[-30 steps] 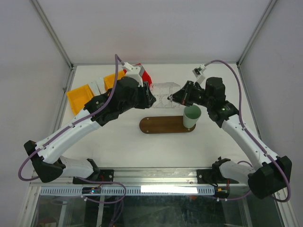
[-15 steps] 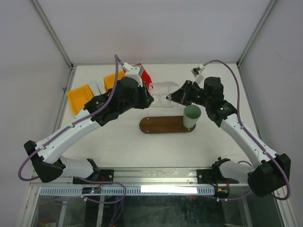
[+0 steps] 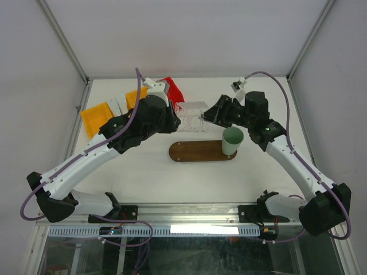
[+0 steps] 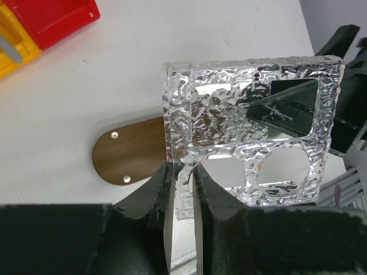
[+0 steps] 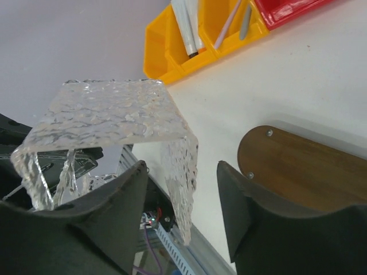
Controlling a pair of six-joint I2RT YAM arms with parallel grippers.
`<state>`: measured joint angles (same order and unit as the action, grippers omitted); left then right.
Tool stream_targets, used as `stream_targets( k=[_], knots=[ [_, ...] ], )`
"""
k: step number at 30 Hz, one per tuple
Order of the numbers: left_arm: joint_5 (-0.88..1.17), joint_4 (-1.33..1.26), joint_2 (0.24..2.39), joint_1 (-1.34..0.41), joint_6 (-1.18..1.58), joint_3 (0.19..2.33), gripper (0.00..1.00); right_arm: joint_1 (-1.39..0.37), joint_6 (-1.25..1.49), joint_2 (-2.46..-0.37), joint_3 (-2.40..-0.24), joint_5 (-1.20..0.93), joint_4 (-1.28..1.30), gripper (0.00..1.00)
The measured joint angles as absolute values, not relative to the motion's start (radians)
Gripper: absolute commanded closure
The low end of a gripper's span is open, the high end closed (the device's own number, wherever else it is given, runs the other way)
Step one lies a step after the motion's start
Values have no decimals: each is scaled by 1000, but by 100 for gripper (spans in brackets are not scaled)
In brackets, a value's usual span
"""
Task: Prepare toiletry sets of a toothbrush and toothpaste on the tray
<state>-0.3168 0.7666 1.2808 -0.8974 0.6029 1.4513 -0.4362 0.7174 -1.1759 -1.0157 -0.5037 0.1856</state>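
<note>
The tray [image 3: 195,152] is a dark brown oval board lying mid-table, also seen in the wrist views [image 4: 135,152] [image 5: 298,166]. Toiletry items, a pale tube [image 5: 186,26] and a thin stick [image 5: 228,23], lie in the yellow bin [image 5: 172,51]. Above the table behind the tray hangs a clear textured holder [image 3: 192,116] [image 4: 246,120] [image 5: 109,114]. My left gripper [image 3: 176,118] [image 4: 182,172] is shut on its side wall. On the holder's other side, my right gripper [image 3: 205,117] [image 5: 180,166] is open, its fingers standing apart on either side of a wall of the holder.
A mint-green cup [image 3: 233,140] stands on the tray's right end. Yellow bins [image 3: 97,117] and a red bin [image 3: 172,87] sit at the back left. Metal frame posts border the table on both sides.
My right gripper has opened and let go of the clear holder. The left gripper closed on the holder and now carries it slightly left.
</note>
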Motion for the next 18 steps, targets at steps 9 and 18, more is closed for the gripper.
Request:
stream_targets(
  k=[9, 18],
  knots=[
    [-418, 855, 1225, -897, 669, 1416, 100, -410, 607, -1126, -1129, -354, 393, 16],
    [-446, 914, 1336, -897, 743, 1412, 100, -358, 434, -973, -1226, -43, 592, 1]
  ],
)
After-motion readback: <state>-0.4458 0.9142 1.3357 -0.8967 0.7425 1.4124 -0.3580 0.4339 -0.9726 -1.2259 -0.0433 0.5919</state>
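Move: The left hand holds the clear holder some 28 cm above the table. The wooden tray's middle lies about 4 cm ahead of it, 10 cm to its right and 28 cm below; the green cup on the tray's right end is some 4 cm ahead, 22 cm right and 23 cm below. From the right hand, the tray's middle is 1 cm ahead, 2 cm right and 26 cm below, while the holder's middle is level, about 4 cm left. The left fingers keep their pinch on the clear holder's edge as that hand shifts nearly 4 cm left, then sinks about 5 cm towards the tray, turning slightly counter-clockwise. The right fingers, already half open around the holder's far edge, spread wide while the hand pulls away to the right some 12 cm, rising and swinging clockwise. ##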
